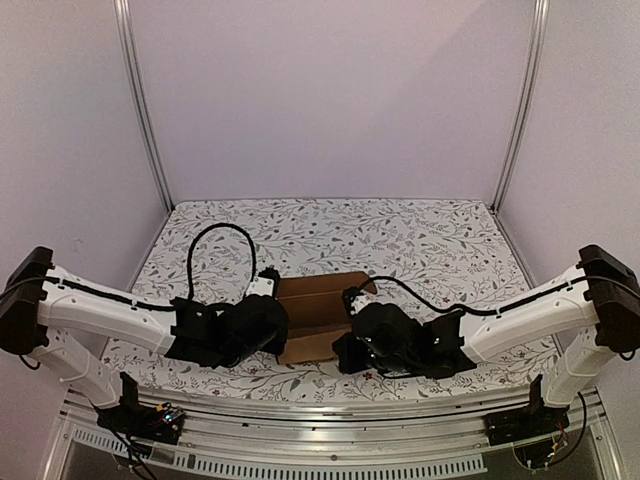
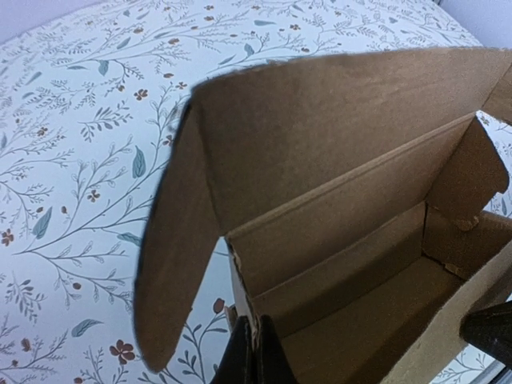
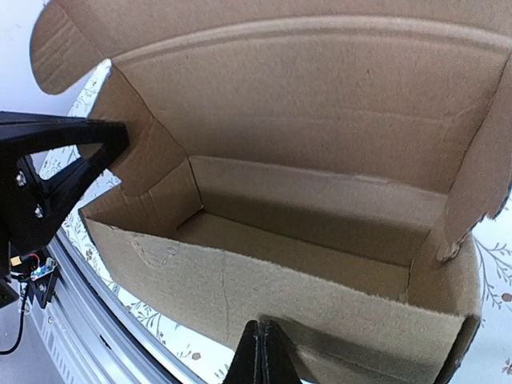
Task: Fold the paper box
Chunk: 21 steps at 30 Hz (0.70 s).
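The paper box [image 1: 315, 318] is plain brown cardboard, standing as an open tray on the table's near middle, its lid flap [image 2: 336, 120] raised at the back. My left gripper [image 2: 256, 352] is at the box's left end, shut on the thin edge of that end wall. A rounded side flap [image 2: 172, 264] hangs out beside it. My right gripper [image 3: 262, 352] is shut with nothing between its fingers, its tip against the outer face of the box wall [image 3: 264, 288] nearest it. In the top view both grippers [image 1: 280, 325] [image 1: 350, 345] flank the box.
A floral cloth [image 1: 400, 240] covers the table. A metal rail [image 1: 330, 440] runs along the near edge by the arm bases. Upright frame posts [image 1: 145, 110] [image 1: 520, 110] and pale walls close in the back and sides.
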Each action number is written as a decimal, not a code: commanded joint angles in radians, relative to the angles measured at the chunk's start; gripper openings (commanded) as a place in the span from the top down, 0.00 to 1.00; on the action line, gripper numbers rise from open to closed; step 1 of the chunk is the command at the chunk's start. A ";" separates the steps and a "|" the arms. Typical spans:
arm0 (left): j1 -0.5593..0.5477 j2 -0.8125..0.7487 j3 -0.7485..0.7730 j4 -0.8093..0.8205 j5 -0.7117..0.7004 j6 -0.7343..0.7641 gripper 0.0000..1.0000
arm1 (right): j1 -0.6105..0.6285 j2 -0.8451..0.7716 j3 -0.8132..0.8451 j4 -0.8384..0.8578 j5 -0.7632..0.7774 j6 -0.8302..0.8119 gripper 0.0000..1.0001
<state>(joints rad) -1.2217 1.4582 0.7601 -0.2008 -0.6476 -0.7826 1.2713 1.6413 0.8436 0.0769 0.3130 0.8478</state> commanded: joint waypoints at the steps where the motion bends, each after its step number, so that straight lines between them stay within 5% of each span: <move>1: -0.083 -0.012 -0.061 0.077 0.041 -0.005 1.00 | 0.012 0.063 -0.066 -0.148 0.049 0.045 1.00; 21: -0.213 0.116 -0.057 0.059 -0.110 -0.093 1.00 | 0.028 0.142 -0.061 -0.086 0.079 0.093 1.00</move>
<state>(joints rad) -1.4105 1.5585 0.6853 -0.0399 -0.7265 -0.8627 1.2984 1.7576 0.7845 0.0227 0.4141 0.9539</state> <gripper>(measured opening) 0.009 0.003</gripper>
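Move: The box's front wall has its middle about 6 cm right of the left hand, level with it fore and aft, and some 4 cm ahead and 4 cm left of the right hand, slightly below both. The tray's middle lies 3 cm beyond that wall. The raised lid stands some 9 cm ahead of the left hand and 6 cm to its right, a little above it. Right hand drops 7 cm, rightward 4, at the front wall; left draws the box's left end back-right 5. ##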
